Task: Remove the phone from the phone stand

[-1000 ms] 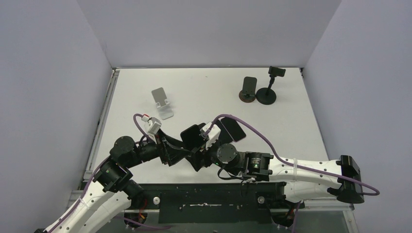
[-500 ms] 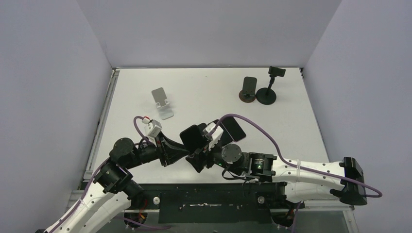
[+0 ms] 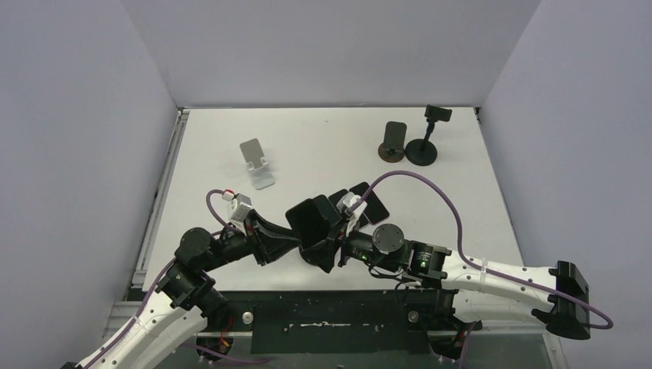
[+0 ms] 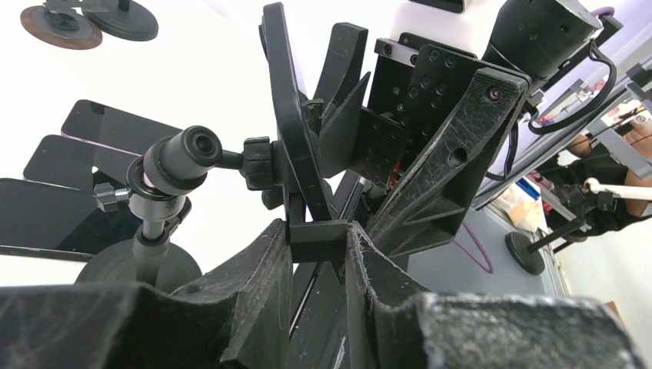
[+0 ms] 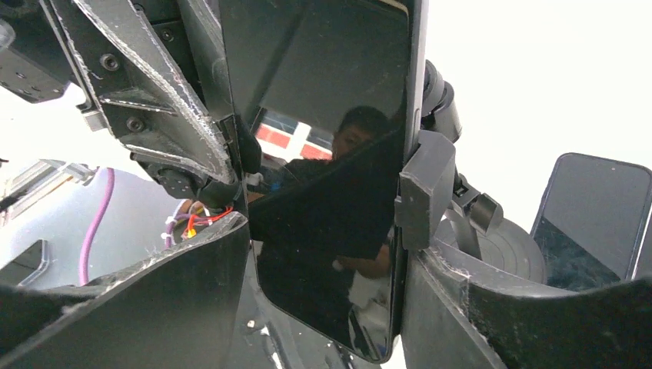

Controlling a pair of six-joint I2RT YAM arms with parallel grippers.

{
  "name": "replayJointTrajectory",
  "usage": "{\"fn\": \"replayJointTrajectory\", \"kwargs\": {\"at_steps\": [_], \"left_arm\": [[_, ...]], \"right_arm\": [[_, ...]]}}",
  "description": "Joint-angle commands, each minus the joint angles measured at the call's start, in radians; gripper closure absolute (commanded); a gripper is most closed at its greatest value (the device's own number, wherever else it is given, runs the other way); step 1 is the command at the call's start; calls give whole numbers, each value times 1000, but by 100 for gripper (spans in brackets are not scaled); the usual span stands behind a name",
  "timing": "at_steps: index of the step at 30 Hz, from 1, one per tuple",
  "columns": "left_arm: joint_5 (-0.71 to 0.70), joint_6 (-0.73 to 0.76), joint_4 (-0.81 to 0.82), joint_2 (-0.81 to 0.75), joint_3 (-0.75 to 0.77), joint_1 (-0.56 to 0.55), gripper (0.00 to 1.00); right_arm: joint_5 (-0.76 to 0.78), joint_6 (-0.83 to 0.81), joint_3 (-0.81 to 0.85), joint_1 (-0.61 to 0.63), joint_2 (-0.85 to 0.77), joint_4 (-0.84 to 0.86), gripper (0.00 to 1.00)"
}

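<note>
The black phone (image 3: pixel 310 217) stands upright in the black phone stand (image 4: pixel 177 157), well above the table's near middle. In the left wrist view my left gripper (image 4: pixel 319 246) is shut on the small clamp block at the bottom of the stand's cradle. From the opposite side my right gripper (image 5: pixel 327 277) straddles the phone (image 5: pixel 330 154). Its left finger (image 5: pixel 192 300) lies against the phone's left edge. Its right finger (image 5: pixel 461 307) sits just under the stand's side clamp, against the phone's right edge. In the top view both grippers (image 3: pixel 301 244) (image 3: pixel 327 247) meet under the phone.
Loose dark phones (image 3: pixel 370 203) lie flat just behind the held stand. A silver stand (image 3: pixel 257 163) sits at the back left. A black stand on a brown base (image 3: pixel 392 142) and a taller black stand (image 3: pixel 427 138) are at the back right. Walls close in on both sides.
My left gripper has shut on the stand's bottom clamp. The right arm has turned a little and its fingers have narrowed onto the phone's edges. Phone and stand stay together.
</note>
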Motion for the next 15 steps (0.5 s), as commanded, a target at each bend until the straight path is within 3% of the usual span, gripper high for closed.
{"fn": "replayJointTrajectory", "kwargs": {"at_steps": [1,2,3,6,9,11,15], "left_arm": [[-17,-45,80,-6,-8,0,100],[-25,-45,77,0,-3,0,100],[-33,-42,76,6,4,0,100],[-55,-30,56,23,34,0,100],[-75,-29,46,32,59,0,100],[-79,-29,45,34,68,0,100],[-84,-28,33,31,76,0,100]], "right_arm": [[17,27,13,-33,-28,64,100],[17,24,21,-29,-24,57,100],[17,23,33,-28,-19,44,92],[27,4,78,-13,-6,-6,50],[56,-17,125,9,1,-73,17],[88,-32,152,32,-2,-123,7],[141,-51,207,58,-21,-241,0]]}}
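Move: The phone, still clamped in the phone stand, has its middle about 4 cm ahead of the left hand, 2 cm to its right and 2 cm higher; that hand already pinches the near clamp jaw. From the right hand, whose fingers straddle the phone, its middle is some 3 cm left, 2 cm up. The stand's base lies roughly 4 cm ahead of the left hand, 3 cm right, 14 cm below. The right hand opens wide off the phone and rises 2.5 cm; the left, still pinching, eases forward 1 cm. ##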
